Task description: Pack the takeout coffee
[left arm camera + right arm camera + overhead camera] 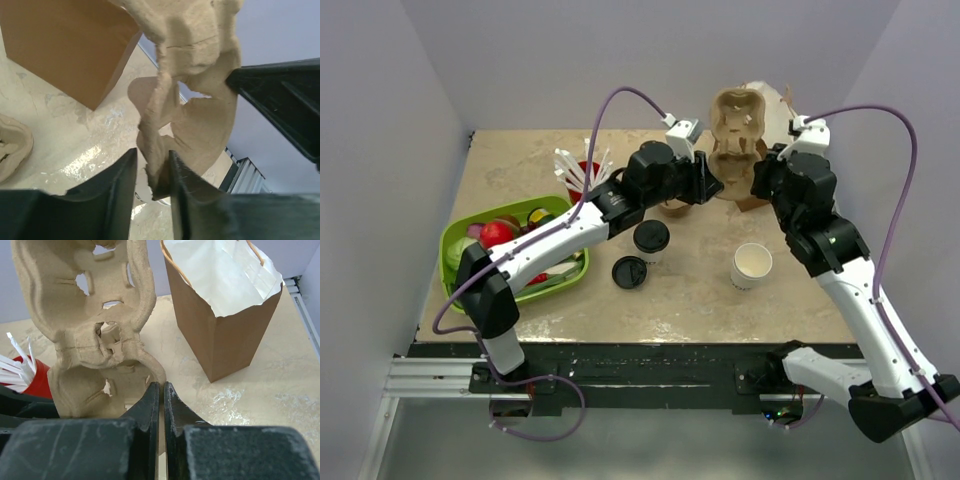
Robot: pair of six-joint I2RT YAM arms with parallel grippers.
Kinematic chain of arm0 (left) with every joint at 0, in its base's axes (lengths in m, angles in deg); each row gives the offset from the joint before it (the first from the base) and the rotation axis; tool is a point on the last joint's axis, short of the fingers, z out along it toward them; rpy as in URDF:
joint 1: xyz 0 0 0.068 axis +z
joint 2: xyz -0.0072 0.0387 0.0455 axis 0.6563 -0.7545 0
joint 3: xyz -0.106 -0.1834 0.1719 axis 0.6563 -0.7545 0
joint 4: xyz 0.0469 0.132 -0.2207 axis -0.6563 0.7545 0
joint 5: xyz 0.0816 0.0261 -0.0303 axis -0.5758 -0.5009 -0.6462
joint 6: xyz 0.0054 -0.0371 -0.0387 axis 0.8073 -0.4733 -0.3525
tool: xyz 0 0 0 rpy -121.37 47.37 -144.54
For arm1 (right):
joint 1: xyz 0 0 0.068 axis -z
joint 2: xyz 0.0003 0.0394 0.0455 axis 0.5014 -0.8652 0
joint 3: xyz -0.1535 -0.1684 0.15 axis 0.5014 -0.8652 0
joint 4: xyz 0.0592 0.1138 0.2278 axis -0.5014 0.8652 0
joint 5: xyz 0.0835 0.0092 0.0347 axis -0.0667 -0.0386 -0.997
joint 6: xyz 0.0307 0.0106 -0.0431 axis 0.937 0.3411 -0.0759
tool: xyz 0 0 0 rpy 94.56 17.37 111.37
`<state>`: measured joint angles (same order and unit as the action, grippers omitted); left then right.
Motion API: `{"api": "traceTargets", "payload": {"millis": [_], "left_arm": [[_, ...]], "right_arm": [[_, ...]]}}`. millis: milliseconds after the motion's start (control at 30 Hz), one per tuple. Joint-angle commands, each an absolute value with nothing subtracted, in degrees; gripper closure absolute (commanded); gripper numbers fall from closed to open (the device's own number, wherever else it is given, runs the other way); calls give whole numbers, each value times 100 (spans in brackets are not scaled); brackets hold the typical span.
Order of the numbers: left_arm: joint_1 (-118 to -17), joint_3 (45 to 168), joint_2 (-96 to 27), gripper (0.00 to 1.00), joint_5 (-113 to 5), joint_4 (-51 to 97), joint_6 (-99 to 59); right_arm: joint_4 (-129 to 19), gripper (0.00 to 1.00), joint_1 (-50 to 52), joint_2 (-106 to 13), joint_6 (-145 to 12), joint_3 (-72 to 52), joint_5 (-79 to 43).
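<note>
The takeout coffee (651,238), a white cup with a black lid, stands mid-table in the top view, apart from both grippers. Behind it a pulp cup carrier (735,140) is held upright between the arms. My left gripper (712,186) is closing on the carrier's lower left edge. In the left wrist view that edge (155,150) sits in the gap between the jaws of the left gripper (153,151). My right gripper (757,180) is shut on the carrier's right rim. In the right wrist view the carrier (85,340) rises left of the right gripper (161,385).
A loose black lid (629,272) lies beside the coffee, and a lidless white cup (751,265) stands to its right. An open brown paper bag (775,105) (220,335) stands at the back right. At the left are a green basket (455,240) of produce and a red cup with white sticks (582,175).
</note>
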<state>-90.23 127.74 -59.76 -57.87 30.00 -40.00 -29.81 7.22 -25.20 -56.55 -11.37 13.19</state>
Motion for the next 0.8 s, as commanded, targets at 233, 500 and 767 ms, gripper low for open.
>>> {"api": "traceTargets", "payload": {"millis": [233,500,767], "left_arm": [[-9094,13061,-5536,94,-6881,3420,-3901],[-8340,12413,-4948,100,-7163,4326,-4024],[-8004,11471,-3955,98,-7970,4572,-3893]], "right_arm": [[-3204,42,715,-2706,-6016,-759,1226],[-2642,21,733,-3269,-6517,348,1341],[-1518,19,1311,-5140,-7299,1842,792]]}}
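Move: The cup carrier hangs upright between the grippers, pinched at its lower edge by the right fingers: its middle is about 8 cm above the left hand, 3 cm ahead and 3 cm to its right; from the right hand it is 7 cm up, 2 cm ahead, 4 cm left. From the left hand, the second carrier lies about 13 cm ahead, 8 cm left and 24 cm down, the straw cup 12 cm ahead and 28 cm left. The paper bag stands 16 cm ahead of the right hand, 5 cm to its right. Nearly in place at first, the left fingers close on the held carrier's edge; as the right fingers open wide and let go, the left hand swings it away leftward about 17 cm, slightly forward, towards the straw cup, turning nearly 30 degrees counter-clockwise. The emptied right hand draws off forward and up, some 7 cm, towards the paper bag. ##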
